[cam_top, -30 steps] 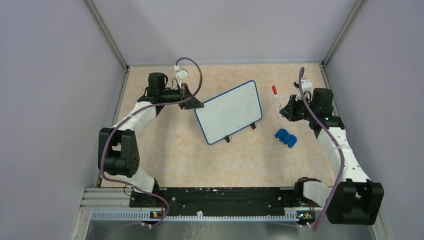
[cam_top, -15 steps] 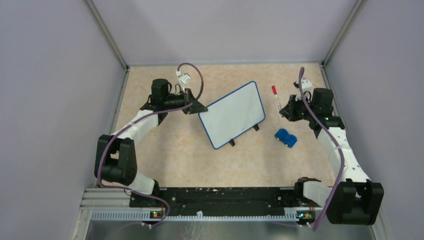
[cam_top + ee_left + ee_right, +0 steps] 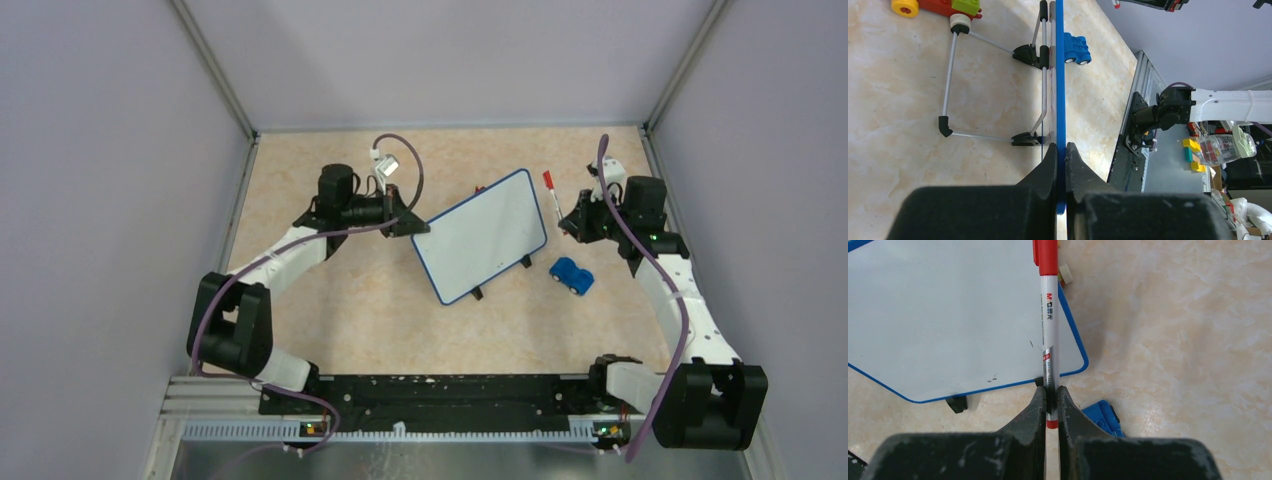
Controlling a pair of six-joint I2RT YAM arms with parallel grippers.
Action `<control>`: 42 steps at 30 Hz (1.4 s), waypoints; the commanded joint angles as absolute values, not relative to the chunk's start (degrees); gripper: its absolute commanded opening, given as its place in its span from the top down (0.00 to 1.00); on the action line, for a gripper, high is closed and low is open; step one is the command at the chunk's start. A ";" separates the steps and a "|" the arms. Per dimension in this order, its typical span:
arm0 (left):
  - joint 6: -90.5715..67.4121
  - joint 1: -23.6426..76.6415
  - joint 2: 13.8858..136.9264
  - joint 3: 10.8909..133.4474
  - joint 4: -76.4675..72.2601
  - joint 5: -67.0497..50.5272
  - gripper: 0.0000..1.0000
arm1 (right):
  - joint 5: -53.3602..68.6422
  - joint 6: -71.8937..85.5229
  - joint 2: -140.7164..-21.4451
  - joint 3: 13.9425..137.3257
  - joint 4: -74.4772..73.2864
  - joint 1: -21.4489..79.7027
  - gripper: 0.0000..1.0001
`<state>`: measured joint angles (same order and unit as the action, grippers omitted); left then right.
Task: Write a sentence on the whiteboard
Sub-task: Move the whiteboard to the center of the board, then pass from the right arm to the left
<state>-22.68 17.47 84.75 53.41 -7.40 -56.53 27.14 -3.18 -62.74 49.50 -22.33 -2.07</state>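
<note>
The whiteboard (image 3: pixel 482 236), white with a blue rim, stands tilted mid-table on its black feet (image 3: pixel 477 294). My left gripper (image 3: pixel 415 228) is shut on its left rim; in the left wrist view the blue rim (image 3: pixel 1060 75) runs edge-on between the left gripper's (image 3: pixel 1061 150) jaws. My right gripper (image 3: pixel 572 222) is shut on a red-capped marker (image 3: pixel 552 196) just right of the board. In the right wrist view the marker (image 3: pixel 1049 315) points away over the whiteboard's (image 3: pixel 948 315) corner, its tail clamped in the right gripper (image 3: pixel 1050 395). The sentence is out of view; the white face shows only a few dark specks.
A blue toy car (image 3: pixel 571 275) sits right of the board's near corner and shows beside it as the car (image 3: pixel 1105 417) and the car (image 3: pixel 1075 49). A red, yellow and green block toy (image 3: pixel 943 6) lies behind the board. The board's wire stand (image 3: pixel 950 85) juts out. Grey walls enclose the table.
My left gripper has moved right with the whiteboard in it. The board has slid and turned toward the marker and the car. The right arm has stayed still.
</note>
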 commanded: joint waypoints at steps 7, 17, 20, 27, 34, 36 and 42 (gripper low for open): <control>-24.60 20.68 83.75 50.76 -1.00 -55.86 0.93 | 28.48 -2.70 -61.34 51.31 -21.03 -2.46 1.00; -19.85 20.15 81.65 54.91 5.82 -54.36 0.50 | 30.96 -3.62 -61.39 54.93 -23.19 -2.47 1.00; -17.41 17.90 81.97 59.22 10.46 -54.53 0.39 | 32.13 -4.89 -61.27 57.52 -25.46 -2.47 1.00; -9.88 9.02 79.78 67.73 19.24 -56.17 0.01 | 39.58 -7.15 -62.17 64.15 -30.43 -2.32 1.00; 5.04 4.19 78.68 83.19 33.85 -65.45 0.01 | 44.00 -14.58 -63.58 71.44 -38.67 7.11 1.00; 6.53 4.22 78.79 85.54 36.88 -67.16 0.01 | 44.58 -16.48 -63.93 73.32 -41.08 10.52 1.00; 5.21 7.23 77.81 85.70 40.38 -74.46 0.01 | 41.86 -22.82 -65.53 77.16 -49.60 22.50 1.00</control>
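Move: The left hand still pinches the whiteboard near its upper left corner; the board's middle is about 11 cm to its right, 3 cm ahead and 9 cm below. From the right hand, which holds the marker, that middle lies some 15 cm left, 2 cm ahead and 8 cm below. The blue car sits about 5 cm right of the right hand, 2 cm back and 16 cm below; the toy train stands roughly 15 cm beyond the board's middle. The left hand opens its fingers wide and lets go of the board's edge while dipping about 3 cm back and 2 cm down, then clears it, first forward and left and then steeply up, ending some 15 cm higher and 7 cm farther left. The right hand at first waits, then lifts the still-pinched marker about 11 cm and swings it about as far left and some 6 cm back, turning about 35 degrees counter-clockwise, to hang high over the near side of the board. ##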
